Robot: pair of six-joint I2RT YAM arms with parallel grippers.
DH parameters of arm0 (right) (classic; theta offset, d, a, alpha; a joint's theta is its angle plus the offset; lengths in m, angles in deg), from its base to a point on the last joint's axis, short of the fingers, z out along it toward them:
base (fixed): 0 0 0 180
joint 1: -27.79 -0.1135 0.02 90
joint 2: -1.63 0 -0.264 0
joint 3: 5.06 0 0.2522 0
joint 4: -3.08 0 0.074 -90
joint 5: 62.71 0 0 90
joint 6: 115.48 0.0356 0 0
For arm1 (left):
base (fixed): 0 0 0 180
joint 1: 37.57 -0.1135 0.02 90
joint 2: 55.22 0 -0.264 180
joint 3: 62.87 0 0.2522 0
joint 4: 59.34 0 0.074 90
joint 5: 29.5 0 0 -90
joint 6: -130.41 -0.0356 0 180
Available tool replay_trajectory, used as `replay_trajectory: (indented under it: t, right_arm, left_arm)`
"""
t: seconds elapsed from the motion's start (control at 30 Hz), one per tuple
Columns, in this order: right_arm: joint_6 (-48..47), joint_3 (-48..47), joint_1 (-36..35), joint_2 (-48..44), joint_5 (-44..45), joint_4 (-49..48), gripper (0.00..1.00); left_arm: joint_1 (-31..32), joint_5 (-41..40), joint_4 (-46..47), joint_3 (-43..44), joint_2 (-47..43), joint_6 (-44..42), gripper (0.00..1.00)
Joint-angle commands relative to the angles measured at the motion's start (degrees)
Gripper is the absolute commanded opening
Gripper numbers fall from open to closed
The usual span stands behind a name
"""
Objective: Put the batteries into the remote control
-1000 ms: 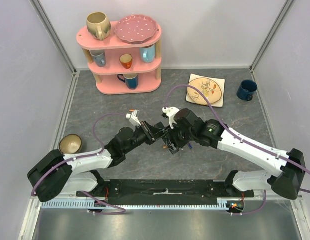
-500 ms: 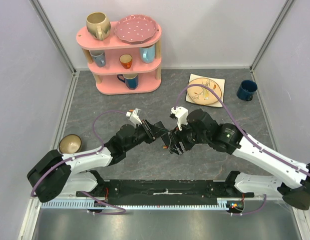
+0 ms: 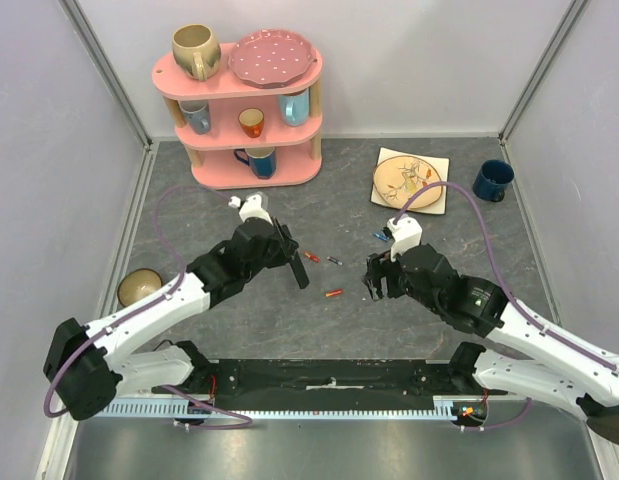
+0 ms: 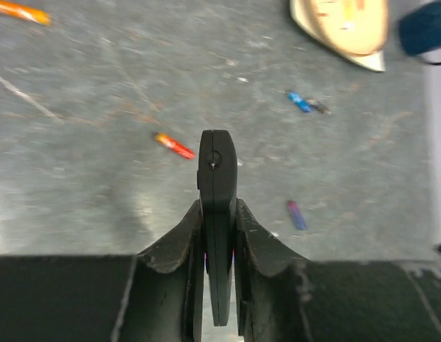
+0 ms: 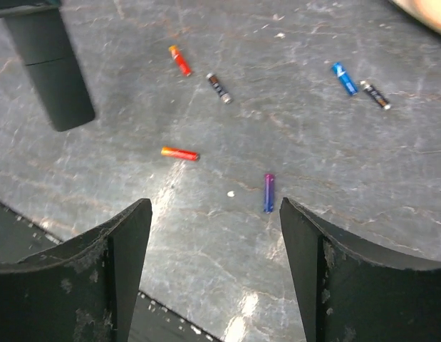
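Note:
My left gripper is shut on the remote control, a slim black bar. In the left wrist view the remote stands edge-on between the fingers. Several batteries lie loose on the table: a red one, a dark one and an orange one. My right gripper is open and empty, just right of them. The right wrist view shows the gripper above a purple battery, with orange, red, dark and blue batteries and the remote beyond.
A pink shelf with mugs and a plate stands at the back left. A painted plate and a blue mug are at the back right. A bowl sits at the left edge.
The two grippers were together at the centre and have drawn apart. The left went back and left with the remote, the right went right and is open. Batteries now show on the table between them.

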Motion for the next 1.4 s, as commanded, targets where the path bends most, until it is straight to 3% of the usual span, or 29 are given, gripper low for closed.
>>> replay_trajectory:
  t: [0.0, 0.23, 0.4, 0.67, 0.83, 1.07, 1.37]
  right_arm:
    - [-0.7, -0.1, 0.0, 0.6, 8.2, -5.5, 0.81]
    - [0.7, 1.0, 0.0, 4.7, 9.2, -5.2, 0.81]
    - [-0.2, 1.9, 0.0, 1.3, 9.5, -4.9, 0.82]
    - [-1.6, -0.4, 0.0, -3.6, 10.4, 0.7, 0.83]
    - [-1.5, -1.0, 0.0, -5.3, 10.8, 2.7, 0.83]
    - [-1.2, -0.6, 0.0, -7.2, 11.5, 3.8, 0.84]
    - [-0.2, -1.3, 0.0, -9.0, 12.9, 6.9, 0.84]
  left_arm:
    - [-0.2, -14.0, -21.5, 10.4, 6.6, -15.4, 0.02]
    - [-0.4, -26.2, -44.2, 34.1, 31.7, -21.7, 0.02]
    - [-1.7, -31.7, -46.5, 39.4, 42.2, -24.8, 0.02]
    - [-3.4, -26.6, -44.0, 44.7, 53.6, -25.0, 0.02]
    - [-3.2, -22.3, -41.7, 44.6, 55.6, -25.5, 0.12]
    - [-1.6, -17.1, -37.7, 41.5, 54.5, -27.3, 0.35]
    - [-0.9, -15.6, -36.6, 39.9, 51.3, -26.5, 0.52]
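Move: The left hand still holds the remote control; the bare table spot it goes to is about 8 cm ahead, 5 cm left and 16 cm below. From that spot, the nearer red battery lies some 8 cm right and level, the orange battery roughly 11 cm farther out and 3 cm left. From the empty right hand the spot lies some 15 cm ahead, 24 cm left and 18 cm down. Left hand lowers the remote about 15 cm, also forward-left, rolls it some 65 degrees and opens; right drifts right. ##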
